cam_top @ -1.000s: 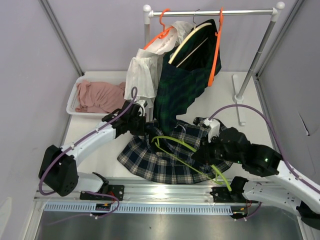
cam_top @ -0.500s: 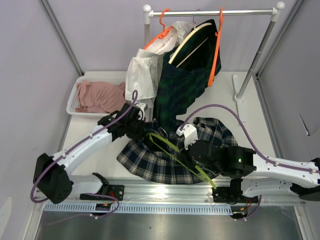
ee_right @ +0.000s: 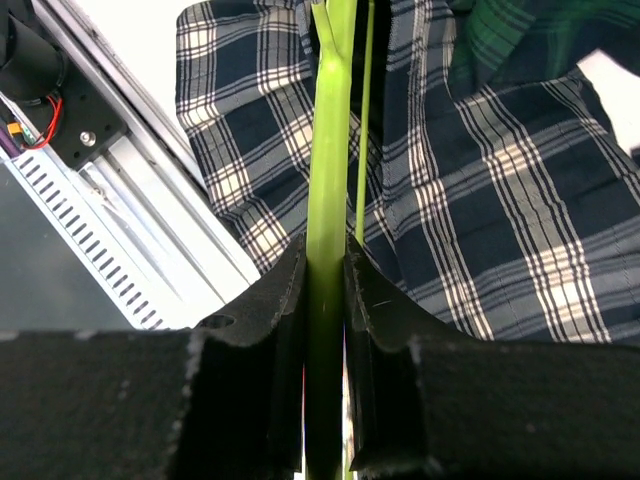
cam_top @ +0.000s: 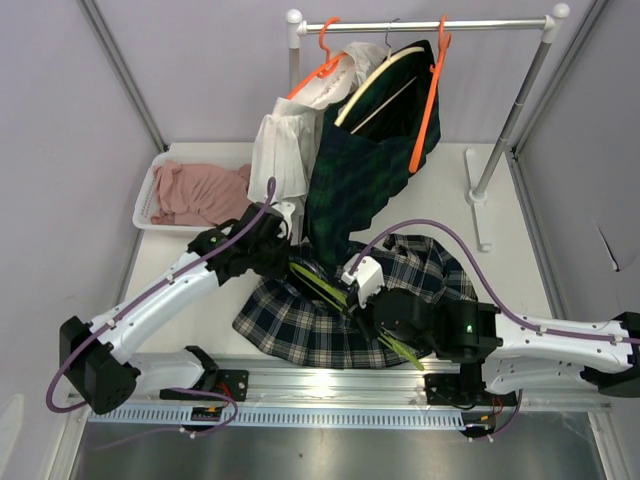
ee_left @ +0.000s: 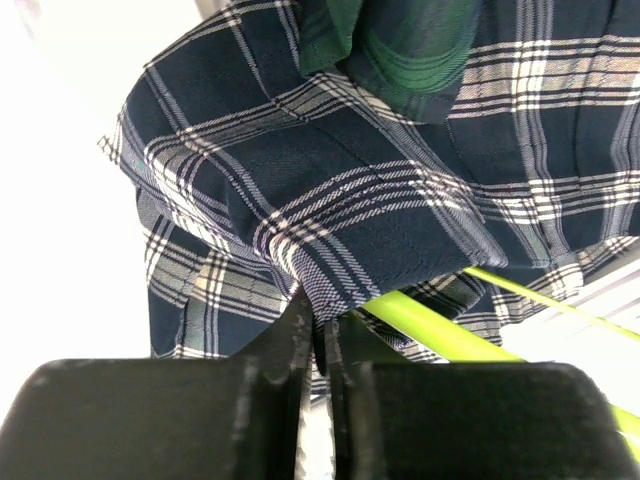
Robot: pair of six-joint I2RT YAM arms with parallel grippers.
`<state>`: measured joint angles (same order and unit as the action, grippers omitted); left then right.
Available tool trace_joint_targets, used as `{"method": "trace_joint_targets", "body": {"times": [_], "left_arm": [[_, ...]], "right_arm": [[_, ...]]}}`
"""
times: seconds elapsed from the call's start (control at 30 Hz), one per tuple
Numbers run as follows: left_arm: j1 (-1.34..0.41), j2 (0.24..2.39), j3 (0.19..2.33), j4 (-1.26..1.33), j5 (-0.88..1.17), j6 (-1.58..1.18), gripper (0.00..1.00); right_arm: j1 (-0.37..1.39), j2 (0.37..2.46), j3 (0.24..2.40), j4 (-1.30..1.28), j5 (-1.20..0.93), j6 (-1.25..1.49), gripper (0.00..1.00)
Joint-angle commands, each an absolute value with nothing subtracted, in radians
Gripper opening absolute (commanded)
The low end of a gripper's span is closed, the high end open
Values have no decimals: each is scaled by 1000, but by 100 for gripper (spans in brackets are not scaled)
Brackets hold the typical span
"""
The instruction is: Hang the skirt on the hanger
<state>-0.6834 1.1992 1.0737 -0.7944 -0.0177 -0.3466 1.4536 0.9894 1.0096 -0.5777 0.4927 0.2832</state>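
The navy and white plaid skirt (cam_top: 300, 325) lies crumpled on the table near the front edge. A lime green hanger (cam_top: 322, 286) runs slantwise across it, partly under the cloth. My left gripper (cam_top: 284, 262) is at the skirt's upper left edge. In the left wrist view its jaws (ee_left: 322, 318) pinch a fold of the skirt (ee_left: 350, 190), and the hanger (ee_left: 440, 335) passes just to the right. My right gripper (cam_top: 385, 322) sits over the skirt's middle. In the right wrist view it (ee_right: 325, 262) is shut on the hanger's bar (ee_right: 328, 150), above the skirt (ee_right: 500, 200).
A clothes rack (cam_top: 420, 24) stands at the back with orange hangers, a white blouse (cam_top: 283, 150) and a dark green plaid garment (cam_top: 360, 170) that hangs down to the skirt. A white basket (cam_top: 148, 190) with a pink garment (cam_top: 200, 192) sits at the left. A metal rail (cam_top: 330, 385) lines the front.
My right arm has swung left and carried the green hanger across the skirt towards my left gripper. The left arm has shifted slightly and still pinches the skirt's edge.
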Motion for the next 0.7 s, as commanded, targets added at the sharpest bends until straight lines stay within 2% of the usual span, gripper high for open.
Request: {"method": "trace_joint_targets", "body": {"times": [0.0,0.07,0.23,0.4,0.6,0.67], "left_arm": [[-690,1155,1117,-775,-22,-319,13],[-690,1152,1112,-759,-15,-313,17],[-695,1158,1077,-704,-8,-293,20],[-696,1129,999,-609,-58,-304,29],[-718,1114,963,-574,-133,-293,36],[-738,1100,956,-575,-182,-267,41]], "right_arm": [[1422,956,959,-401,410,238,0],[1367,947,918,-365,367,229,0],[1253,917,850,-259,202,204,0],[1103,887,753,-180,26,209,0],[1066,885,718,-156,12,213,0],[1054,887,709,-152,-18,215,0]]}}
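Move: The skirt's waist edge, already pinched in the left fingers, is at the left hand point; the green hanger's near end runs under it about 1 cm ahead and 1 cm to that hand's right. The dark green garment's hem hangs some 6 cm to the left hand's right and 4 cm ahead. From the right hand, already holding the hanger, the waist edge is about 11 cm ahead, 12 cm left and 8 cm lower. The hanger, kept in the right hand's shut grip, is carried down about 5 cm and forward 4 cm or so, its held part sinking towards the skirt as that wrist tips over by some 10 degrees. The left fingers open from nearly shut to over a third, letting go of the waist edge, while that hand edges barely forward and tilts its fingertips outward. ##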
